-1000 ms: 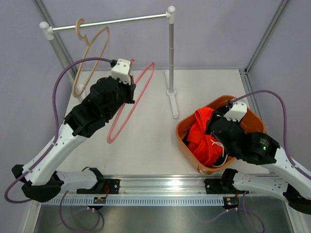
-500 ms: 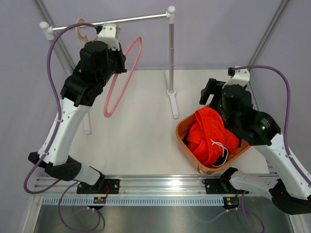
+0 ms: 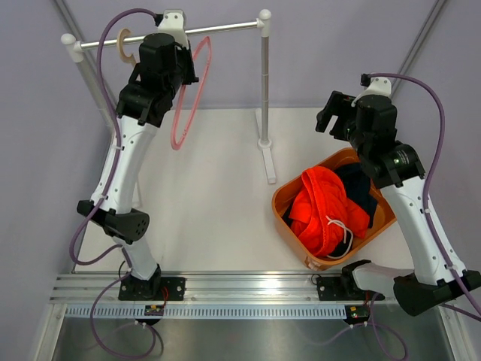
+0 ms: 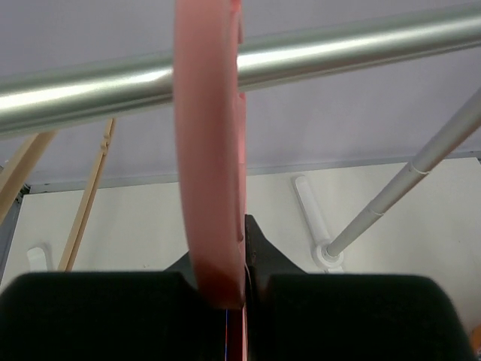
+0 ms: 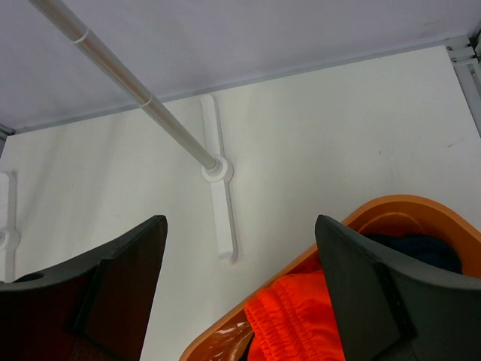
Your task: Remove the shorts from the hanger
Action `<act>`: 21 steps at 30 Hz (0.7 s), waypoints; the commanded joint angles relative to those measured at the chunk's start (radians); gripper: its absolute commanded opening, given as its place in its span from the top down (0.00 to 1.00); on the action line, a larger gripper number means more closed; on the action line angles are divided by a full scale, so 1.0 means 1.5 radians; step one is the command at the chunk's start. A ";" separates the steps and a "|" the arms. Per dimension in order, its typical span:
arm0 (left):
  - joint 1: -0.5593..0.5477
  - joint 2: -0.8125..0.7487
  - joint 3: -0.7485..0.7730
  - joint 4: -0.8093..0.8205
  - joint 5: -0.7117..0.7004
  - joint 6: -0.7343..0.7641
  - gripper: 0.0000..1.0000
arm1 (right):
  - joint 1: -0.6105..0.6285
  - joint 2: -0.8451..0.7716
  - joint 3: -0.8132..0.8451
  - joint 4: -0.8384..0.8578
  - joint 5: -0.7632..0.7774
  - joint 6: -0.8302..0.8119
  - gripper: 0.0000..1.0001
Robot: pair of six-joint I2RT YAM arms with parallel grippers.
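Note:
The orange shorts (image 3: 319, 210) with a white drawstring lie bunched in the orange basket (image 3: 284, 218), and the navy shorts (image 3: 362, 184) sit behind them. My right gripper (image 3: 331, 119) hangs open and empty above the basket's far edge. In the right wrist view the orange shorts (image 5: 293, 323) and navy shorts (image 5: 417, 252) show below its gripper (image 5: 240, 256). My left gripper (image 3: 185, 74) is shut on the bare pink hanger (image 3: 192, 83), held up at the rail (image 3: 218, 28). In the left wrist view the pink hanger (image 4: 210, 188) crosses in front of the rail (image 4: 338, 53).
A bare wooden hanger (image 3: 124, 47) hangs at the rail's left end. The rack's upright pole (image 3: 264, 83) and white foot (image 3: 269, 162) stand between the two arms. The basket rim (image 5: 391, 207) lies well below the right fingers (image 5: 376, 293).
The left arm lifted the pink hanger up to the rail. The right arm rose out of the basket and back, its jaws opening, with the orange shorts left in the basket.

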 commanded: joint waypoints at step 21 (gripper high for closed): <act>0.111 0.097 0.020 0.166 0.137 -0.016 1.00 | -0.063 0.001 -0.036 0.062 -0.134 0.001 0.14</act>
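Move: Just ahead of the left hand, which still holds the pink hanger by its neck, the rack's rail crosses about 5 cm farther out and 6 cm higher. The beige hanger's hook sits on it some 16 cm to the left, 3 cm out and 7 cm up; the rail's right corner is about 18 cm to the right, 8 cm out and 7 cm up. From the right hand the hanging spot lies roughly 33 cm left, 15 cm ahead and 14 cm up. Driving forward about 8 cm and some 3 cm to its left, the left hand carries the pink hanger on against the rail, shoving the rack ahead; it lifts slightly with a tilt of about 5 degrees up, then dips roughly 2.5 cm at the end. Its fingers stay shut on the neck, while the empty right hand eases slightly forward and down, wide open. ##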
